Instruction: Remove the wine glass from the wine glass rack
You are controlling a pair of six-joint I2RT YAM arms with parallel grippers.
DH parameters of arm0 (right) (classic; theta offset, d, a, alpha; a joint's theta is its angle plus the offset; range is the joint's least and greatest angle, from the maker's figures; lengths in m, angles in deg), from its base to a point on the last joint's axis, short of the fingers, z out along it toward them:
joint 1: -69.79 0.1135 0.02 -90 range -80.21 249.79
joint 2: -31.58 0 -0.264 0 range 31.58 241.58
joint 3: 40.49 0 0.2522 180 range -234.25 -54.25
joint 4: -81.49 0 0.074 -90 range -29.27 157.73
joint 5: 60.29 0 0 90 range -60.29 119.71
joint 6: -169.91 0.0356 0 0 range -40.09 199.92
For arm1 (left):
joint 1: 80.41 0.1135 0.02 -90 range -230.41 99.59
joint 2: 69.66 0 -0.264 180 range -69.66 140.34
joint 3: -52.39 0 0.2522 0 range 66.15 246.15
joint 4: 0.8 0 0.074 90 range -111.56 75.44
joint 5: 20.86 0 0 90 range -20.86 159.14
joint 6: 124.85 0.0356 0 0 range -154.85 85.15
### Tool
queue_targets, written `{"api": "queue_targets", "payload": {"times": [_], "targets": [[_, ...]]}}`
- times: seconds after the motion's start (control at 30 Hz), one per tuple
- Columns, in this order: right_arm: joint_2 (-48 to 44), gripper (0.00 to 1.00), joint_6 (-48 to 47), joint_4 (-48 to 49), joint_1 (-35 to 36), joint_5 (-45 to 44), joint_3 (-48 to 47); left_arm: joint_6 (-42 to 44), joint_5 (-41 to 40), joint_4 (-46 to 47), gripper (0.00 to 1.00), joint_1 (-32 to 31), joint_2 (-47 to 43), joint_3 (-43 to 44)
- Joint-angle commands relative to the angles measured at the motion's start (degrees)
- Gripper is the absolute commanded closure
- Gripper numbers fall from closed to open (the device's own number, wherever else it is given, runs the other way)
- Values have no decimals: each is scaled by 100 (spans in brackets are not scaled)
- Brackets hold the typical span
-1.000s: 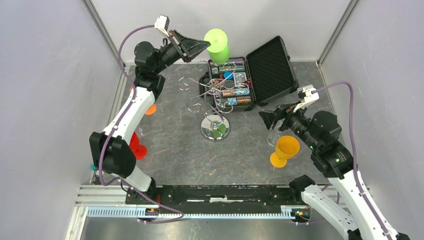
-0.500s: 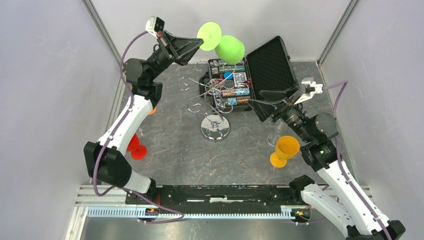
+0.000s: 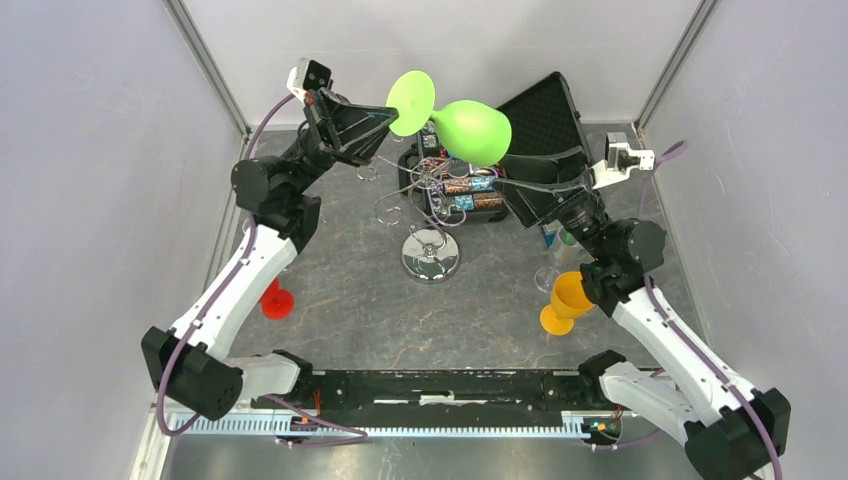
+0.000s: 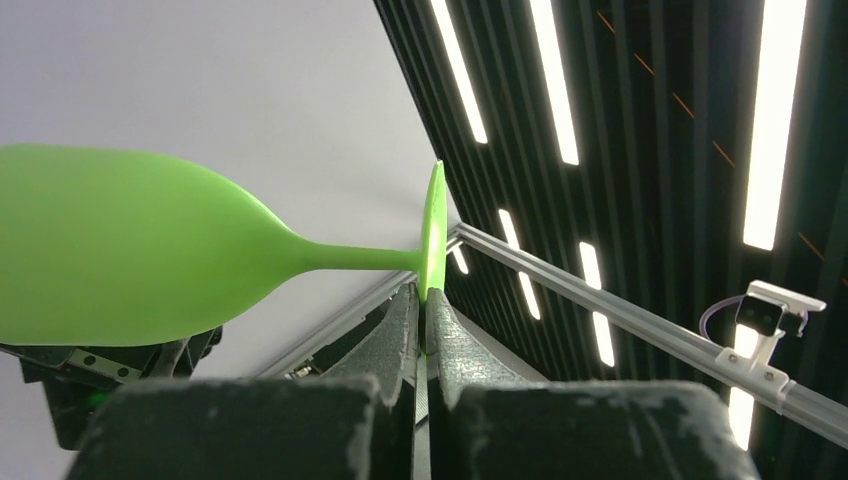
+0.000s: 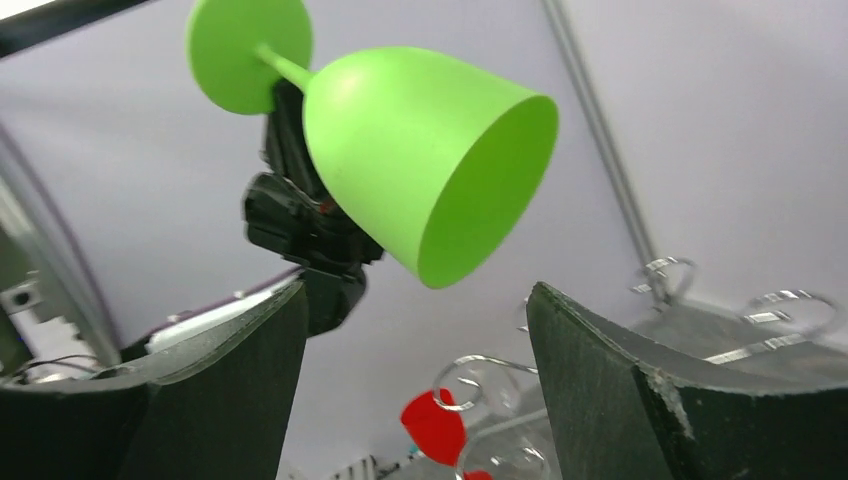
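Note:
A green wine glass (image 3: 472, 130) lies on its side in the air above the wine glass rack, clear of the wire arms. My left gripper (image 3: 392, 112) is shut on the rim of its round foot (image 4: 433, 235), with the bowl (image 4: 130, 255) pointing away to the right. The rack has a mirrored disc base (image 3: 431, 256) and curled chrome arms (image 3: 400, 186). My right gripper (image 3: 512, 180) stands open just right of the bowl. In its wrist view the bowl's mouth (image 5: 400, 150) hangs above the wide gap between its fingers (image 5: 250, 370), and nothing is held.
An open black case (image 3: 540, 125) with small items stands behind the rack. An orange glass (image 3: 570, 298) and a clear glass (image 3: 547, 276) stand by the right arm. A red glass (image 3: 272, 298) stands at the left. Grey walls close in both sides.
The left arm has lifted the green glass and tipped it over to the right. The right arm has risen and swung left, bringing its open fingers up beside the bowl.

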Motion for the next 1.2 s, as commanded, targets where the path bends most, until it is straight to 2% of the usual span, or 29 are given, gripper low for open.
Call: {"api": "queue_targets", "payload": {"times": [0.0, 0.17, 0.37, 0.57, 0.67, 0.77, 0.9, 1.1, 1.17], "targets": [[223, 17, 964, 2250, 10, 561, 33, -130, -92, 53, 98, -28, -241, -55], [260, 21, 1149, 2670, 29, 624, 19, -293, -118, 163, 98, -35, -253, -155], [476, 25, 1122, 2279, 86, 777, -352, -457, -140, 367, 98, -65, -281, -214], [558, 19, 1031, 2397, 220, 632, -250, -451, -139, 367, 98, -94, -380, -308], [650, 22, 1054, 2581, 260, 663, -317, -450, -147, 365, 98, -113, -420, -361], [752, 32, 1190, 3084, 300, 697, -328, -459, -141, 367, 98, -139, -475, -427], [838, 60, 1455, 3906, 335, 613, -305, -443, -149, 351, 98, -180, -564, -573], [778, 98, 1326, 3867, 331, 544, -450, -392, -114, 350, 94, -202, -677, -766], [750, 100, 1252, 3779, 336, 552, -470, -364, -81, 365, 91, -201, -667, -763]]}}
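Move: The right hand, wide open, has the bowl of the green wine glass about 8 cm above it, some 4 cm to its left and barely 1 cm ahead. The wire rack's hub stands about 12 cm to this hand's left, 2 cm ahead and 10 cm lower; the open case lies some 20 cm ahead, 3 cm left and 42 cm below. The left hand already grips the glass's foot, with the bowl about 12 cm to its right, 1 cm ahead and 5 cm lower. The right hand draws back about 7 cm while rising some 6 cm to the bowl's near, lower rim, its fingers tipping up and turning counter-clockwise through some 25 degrees in all, and over the last third it shuts from wide open to pinch the rim. The left hand keeps the foot pinched between its fingertips and eases the glass back by roughly 3 cm, sinking about 1 cm, with hardly any turn. ##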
